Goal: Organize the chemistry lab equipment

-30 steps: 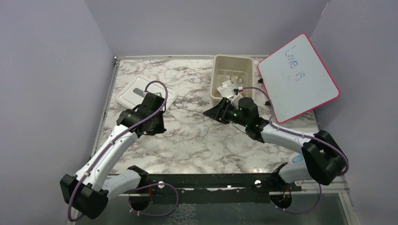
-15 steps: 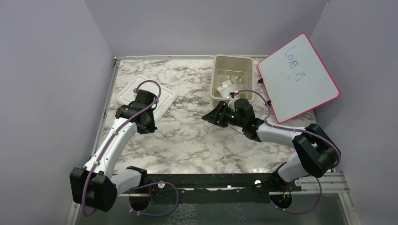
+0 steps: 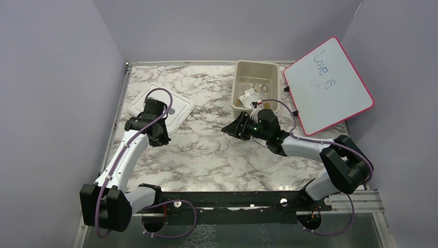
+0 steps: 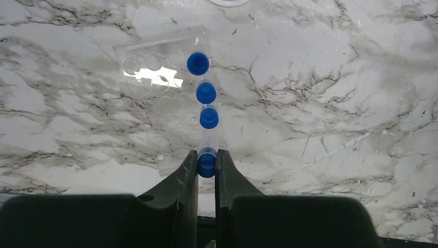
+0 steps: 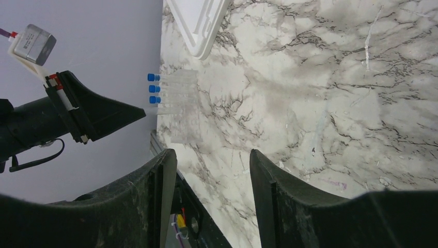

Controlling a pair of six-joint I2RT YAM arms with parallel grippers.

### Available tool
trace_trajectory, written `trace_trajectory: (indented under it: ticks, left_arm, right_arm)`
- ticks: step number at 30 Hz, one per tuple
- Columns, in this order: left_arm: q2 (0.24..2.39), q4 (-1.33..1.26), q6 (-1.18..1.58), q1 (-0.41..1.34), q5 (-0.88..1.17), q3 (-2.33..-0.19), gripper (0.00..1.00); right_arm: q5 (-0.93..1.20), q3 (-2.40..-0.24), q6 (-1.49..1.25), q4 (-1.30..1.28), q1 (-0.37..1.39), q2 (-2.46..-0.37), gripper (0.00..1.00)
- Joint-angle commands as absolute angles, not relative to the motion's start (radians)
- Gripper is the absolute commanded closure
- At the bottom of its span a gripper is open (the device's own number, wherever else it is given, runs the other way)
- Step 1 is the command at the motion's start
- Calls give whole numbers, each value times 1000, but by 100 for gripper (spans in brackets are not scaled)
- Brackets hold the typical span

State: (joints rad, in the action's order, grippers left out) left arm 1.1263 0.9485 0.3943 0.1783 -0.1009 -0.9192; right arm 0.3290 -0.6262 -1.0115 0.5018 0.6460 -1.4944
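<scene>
In the left wrist view my left gripper is shut on the blue cap of the nearest thin clear tube. Three more blue-capped tubes line up beyond it in a clear plastic rack over the marble. From above, the left gripper is just in front of the white lid. My right gripper stands open near mid-table, pointing left, nothing between its fingers. Its wrist view shows the blue-capped tubes at the left gripper's tip. More small lab items lie inside the beige tub.
The pink-framed whiteboard leans at the back right, next to the tub. The white lid lies flat at the back left. Walls close the table on the left, back and right.
My left arm has moved left and down, still shut on the tube. The right gripper has edged slightly down and stays open.
</scene>
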Motion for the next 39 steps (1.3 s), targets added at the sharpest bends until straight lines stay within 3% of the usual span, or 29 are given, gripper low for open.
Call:
trace_trajectory:
  ticks: [1, 17, 30, 39]
  left_arm:
    - [1139, 908, 386, 173, -35, -908, 100]
    - [1181, 919, 393, 173, -66, -892, 98]
    - [1186, 919, 387, 173, -21, -928, 72]
    - [1158, 940, 385, 173, -23, -954, 60]
  right_arm:
    - [351, -613, -1007, 533, 641, -1511, 42]
    - [359, -616, -1008, 526, 641, -1524, 43]
    - [360, -618, -1003, 526, 641, -1522, 43]
    - [367, -668, -909, 445, 641, -1512, 43]
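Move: The closed left gripper already holds a blue-capped tube. Its slot, at the near end of the clear rack's right-hand row, lies level with the hand fore and aft, about 1 cm right and 7 cm below. In the same row the next capped tube stands some 3 cm ahead and the farthest 8 cm ahead, 1 cm left, both caps about 2 cm lower than the hand. The white lid lies roughly 14 cm straight ahead, 11 cm below. From the right hand, the slot is about 25 cm left, 5 cm back and 8 cm below. Shift the left gripper a touch to the right to line the held tube up with the rack's near slot, then ease it down about 2 cm, slowly at first, keeping the grip and the wrist nearly still. Once down, open the fingers partway to let go of the blue cap, drifting slightly right and up as they part. ##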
